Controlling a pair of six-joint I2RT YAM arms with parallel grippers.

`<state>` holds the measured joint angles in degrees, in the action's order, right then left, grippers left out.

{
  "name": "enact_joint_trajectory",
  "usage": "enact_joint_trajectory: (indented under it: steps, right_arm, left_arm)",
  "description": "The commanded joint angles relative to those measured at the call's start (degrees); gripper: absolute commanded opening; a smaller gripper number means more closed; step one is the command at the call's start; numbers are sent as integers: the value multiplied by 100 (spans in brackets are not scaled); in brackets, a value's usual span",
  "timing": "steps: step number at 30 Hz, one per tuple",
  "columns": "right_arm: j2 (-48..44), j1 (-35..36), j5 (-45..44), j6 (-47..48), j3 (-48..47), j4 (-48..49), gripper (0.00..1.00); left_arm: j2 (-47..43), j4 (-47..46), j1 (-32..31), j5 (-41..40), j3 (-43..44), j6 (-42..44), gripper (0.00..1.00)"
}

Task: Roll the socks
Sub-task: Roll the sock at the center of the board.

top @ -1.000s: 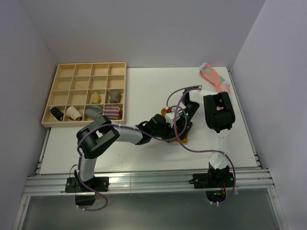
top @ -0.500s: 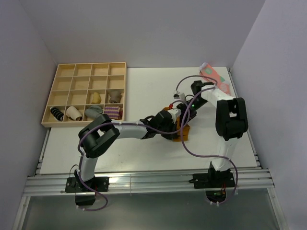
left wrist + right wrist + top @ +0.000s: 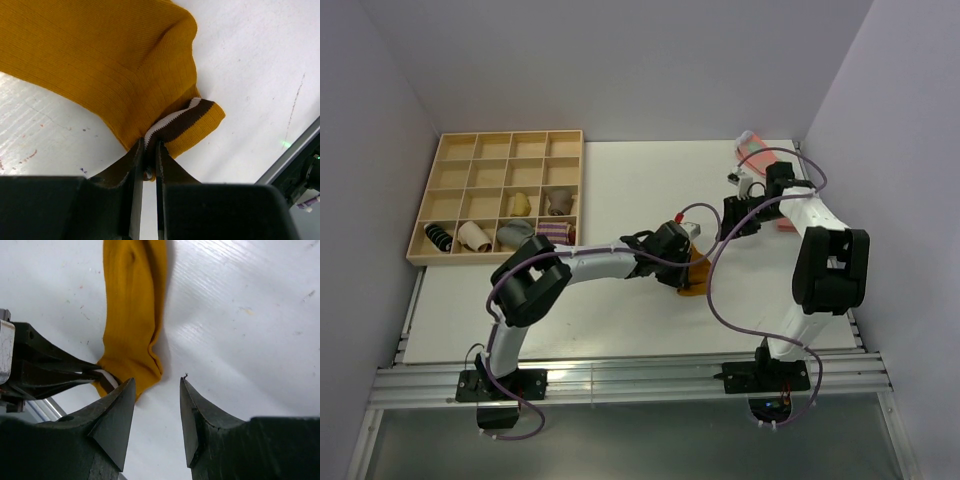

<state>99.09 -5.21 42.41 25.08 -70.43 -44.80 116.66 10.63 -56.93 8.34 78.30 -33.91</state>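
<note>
The mustard-orange sock lies flat on the white table, and its dark brown cuff with white stripes is folded at the near end. My left gripper is shut on the cuff edge, low over the table. In the top view the left gripper hides most of the sock. My right gripper is open and empty and hovers above the table just off the sock's cuff end. In the top view the right gripper sits to the right of the sock and farther back.
A pink sock with pale spots lies at the table's back right corner, near the right arm. A wooden compartment tray at the back left holds several sock bundles. The left gripper's fingers show in the right wrist view.
My right gripper has drawn back from the sock toward the back right and now stands open. My left gripper has turned in place, still gripping the cuff.
</note>
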Motion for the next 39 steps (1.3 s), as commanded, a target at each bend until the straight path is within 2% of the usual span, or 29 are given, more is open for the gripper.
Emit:
enact_joint_trajectory:
  steps: [1,3,8,13,19,29,36,39]
  right_arm:
    - [-224,-164,-120,-602,48,403,48]
    - [-21,-295,109,-504,-119,156,46]
    - [-267,-463,100,-557,3,331,47]
    - [-635,-472,504,153,100,-54,46]
    - [-1312,-393,391,1164,644,-143,43]
    - [-2560,309,22,2826,2059,67,43]
    - [-2921,1171,-224,2967,2543,349,45]
    - [-2887,1426,-426,3011,2605,445,49]
  left_arm:
    - [50,308,-3,247,212,-133,0]
    - [67,395,-3,212,290,-142,0]
    - [146,492,32,335,335,-247,0]
    - [348,791,68,493,581,-300,0]
    - [506,1063,270,1029,835,-300,0]
    - [920,1775,647,1820,1486,-292,0]
    - [1183,1907,674,2040,1776,-335,0]
    - [1262,1934,674,2110,1855,-362,0]
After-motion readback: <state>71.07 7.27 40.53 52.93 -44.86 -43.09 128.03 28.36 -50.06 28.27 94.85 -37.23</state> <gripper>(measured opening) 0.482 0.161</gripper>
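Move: The left fingers are shut on the striped cuff of the mustard sock, low over the board. From the open right hand that cuff lies about 12 cm back, 8 cm to the left and some 7 cm down, with the sock body about 7 cm farther out than the cuff. The pink spotted sock lies the other way, about 13 cm ahead of the right hand and 13 cm to its right. The right hand drifts some 2 cm right, then lifts about 3 cm and swings back some 11 cm and left over the board towards the cuff end, sinking again to about its starting height, wrist turning some 30 degrees counter-clockwise and fingers staying about half open, short of the sock. Meanwhile the left hand keeps its pinch on the cuff almost in place, while its wrist rolls about 20 degrees. ##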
